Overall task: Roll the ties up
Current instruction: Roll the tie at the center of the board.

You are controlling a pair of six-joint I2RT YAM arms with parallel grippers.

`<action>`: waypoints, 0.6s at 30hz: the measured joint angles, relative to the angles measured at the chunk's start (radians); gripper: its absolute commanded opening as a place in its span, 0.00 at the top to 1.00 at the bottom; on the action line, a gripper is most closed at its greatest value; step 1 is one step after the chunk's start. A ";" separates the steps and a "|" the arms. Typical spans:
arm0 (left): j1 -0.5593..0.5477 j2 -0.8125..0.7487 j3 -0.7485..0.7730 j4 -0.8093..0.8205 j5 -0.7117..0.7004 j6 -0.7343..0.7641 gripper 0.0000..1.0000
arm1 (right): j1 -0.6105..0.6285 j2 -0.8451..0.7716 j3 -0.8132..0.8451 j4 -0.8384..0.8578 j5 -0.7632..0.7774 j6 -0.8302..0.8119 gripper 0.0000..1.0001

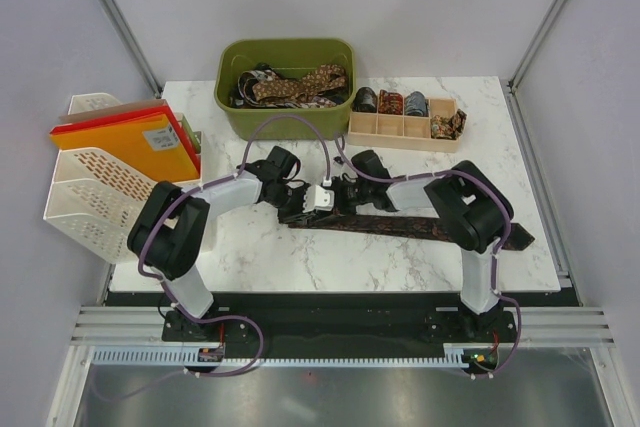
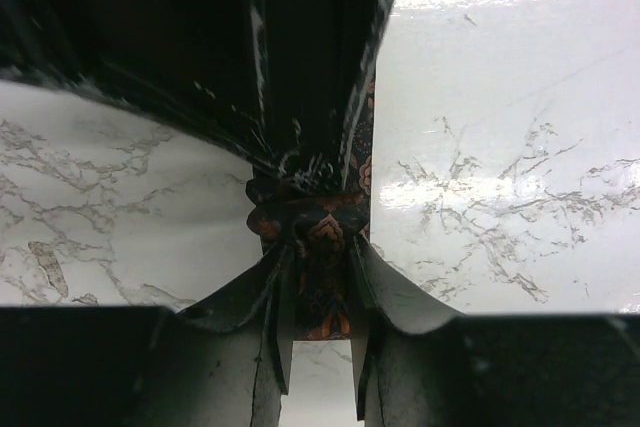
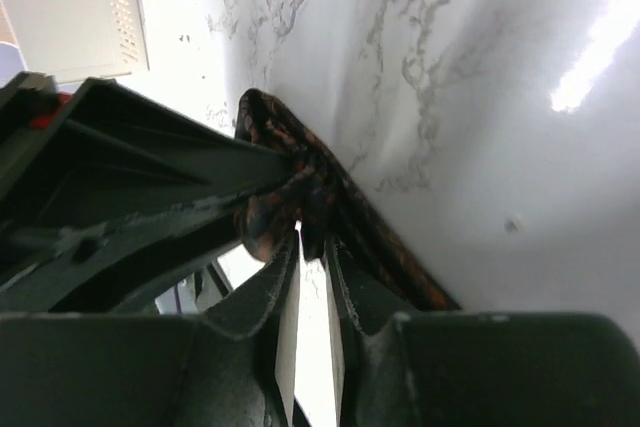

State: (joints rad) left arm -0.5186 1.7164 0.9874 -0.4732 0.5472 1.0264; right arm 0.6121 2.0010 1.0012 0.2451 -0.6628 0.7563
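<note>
One dark brown patterned tie (image 1: 430,227) lies flat across the middle of the table, its left end lifted where both grippers meet. My left gripper (image 1: 322,209) is shut on that end; in the left wrist view the fabric (image 2: 325,292) fills the space between its fingers at the left gripper (image 2: 318,247). My right gripper (image 1: 345,202) faces it from the right. In the right wrist view the right gripper (image 3: 312,237) has its jaws a narrow gap apart, light showing through, with a bunched fold of the tie (image 3: 275,217) at the tips.
A green bin (image 1: 232,97) at the back holds loose ties. Beside it, a wooden divided tray (image 1: 400,134) carries several rolled ties (image 1: 390,102). A white file rack (image 1: 90,197) with orange and red folders stands at the left edge.
</note>
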 measured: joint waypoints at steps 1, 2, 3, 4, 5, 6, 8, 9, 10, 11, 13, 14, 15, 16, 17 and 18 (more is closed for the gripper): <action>-0.001 0.001 0.000 0.000 -0.001 0.000 0.69 | -0.010 -0.009 -0.002 -0.013 -0.010 -0.005 0.71; -0.001 0.001 0.000 0.000 -0.001 0.000 0.69 | -0.022 -0.021 -0.003 -0.028 -0.021 -0.011 0.69; -0.001 0.001 0.000 0.000 -0.002 0.001 0.69 | -0.032 -0.032 -0.004 -0.037 -0.027 -0.013 0.64; -0.001 0.001 0.000 0.000 -0.002 0.001 0.69 | -0.043 -0.050 -0.004 -0.049 -0.040 -0.019 0.63; -0.001 0.001 0.000 0.000 -0.002 0.001 0.69 | -0.051 -0.064 -0.005 -0.054 -0.045 -0.021 0.61; -0.001 0.002 0.000 0.000 -0.002 0.001 0.69 | -0.060 -0.080 -0.005 -0.057 -0.048 -0.025 0.55; -0.001 0.002 0.000 0.000 -0.001 0.001 0.68 | -0.067 -0.108 -0.005 -0.052 -0.052 -0.021 0.51; -0.001 0.002 0.000 0.000 -0.001 0.001 0.68 | -0.066 -0.115 -0.006 -0.045 -0.052 -0.014 0.49; -0.001 0.002 0.001 -0.001 -0.001 0.001 0.68 | -0.064 -0.119 -0.006 -0.035 -0.054 -0.009 0.49; -0.001 0.002 0.001 -0.001 -0.001 0.002 0.67 | -0.061 -0.121 -0.006 -0.026 -0.055 -0.004 0.49; -0.001 0.002 0.001 -0.001 -0.001 0.002 0.67 | -0.050 -0.117 -0.006 -0.021 -0.053 0.004 0.49; -0.001 0.002 0.001 -0.001 -0.001 0.002 0.67 | -0.044 -0.113 -0.006 -0.018 -0.051 0.009 0.50; -0.001 0.002 0.001 -0.001 -0.001 0.002 0.67 | -0.038 -0.105 -0.006 -0.011 -0.050 0.015 0.50; -0.001 0.002 0.001 -0.001 -0.001 0.003 0.67 | -0.032 -0.095 -0.006 -0.005 -0.047 0.021 0.50; -0.001 0.002 0.001 -0.002 -0.001 0.003 0.66 | -0.027 -0.084 -0.006 0.002 -0.043 0.026 0.50; -0.001 0.002 0.001 -0.002 -0.001 0.003 0.66 | -0.021 -0.071 -0.006 0.006 -0.040 0.033 0.51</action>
State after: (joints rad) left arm -0.5194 1.7187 0.9886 -0.4747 0.5465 1.0298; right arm 0.5907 1.9297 0.9951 0.2512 -0.7029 0.7895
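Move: The rolled end of the tie sits right at both hands: roughly 2 cm to the right of my left fingertips and about 1 cm lower, and from my right hand about 3 cm left, 1 cm back and 1 cm down. The flat rest of the tie has its middle some 24 cm right of my right hand and 4 cm back. Also from that hand, the wooden tray is about 17 cm forward and 16 cm right, and the green bin 25 cm forward and 8 cm left. My right fingers spread from slightly open to about half open and come free of the small roll. That hand lifts about 5 cm, swinging a couple of centimetres right and a little forward, then curves back left and sinks 1.5 cm, ending above the roll. My left hand stays put low at the tie's end, its part-open fingers still keeping the roll in place. ##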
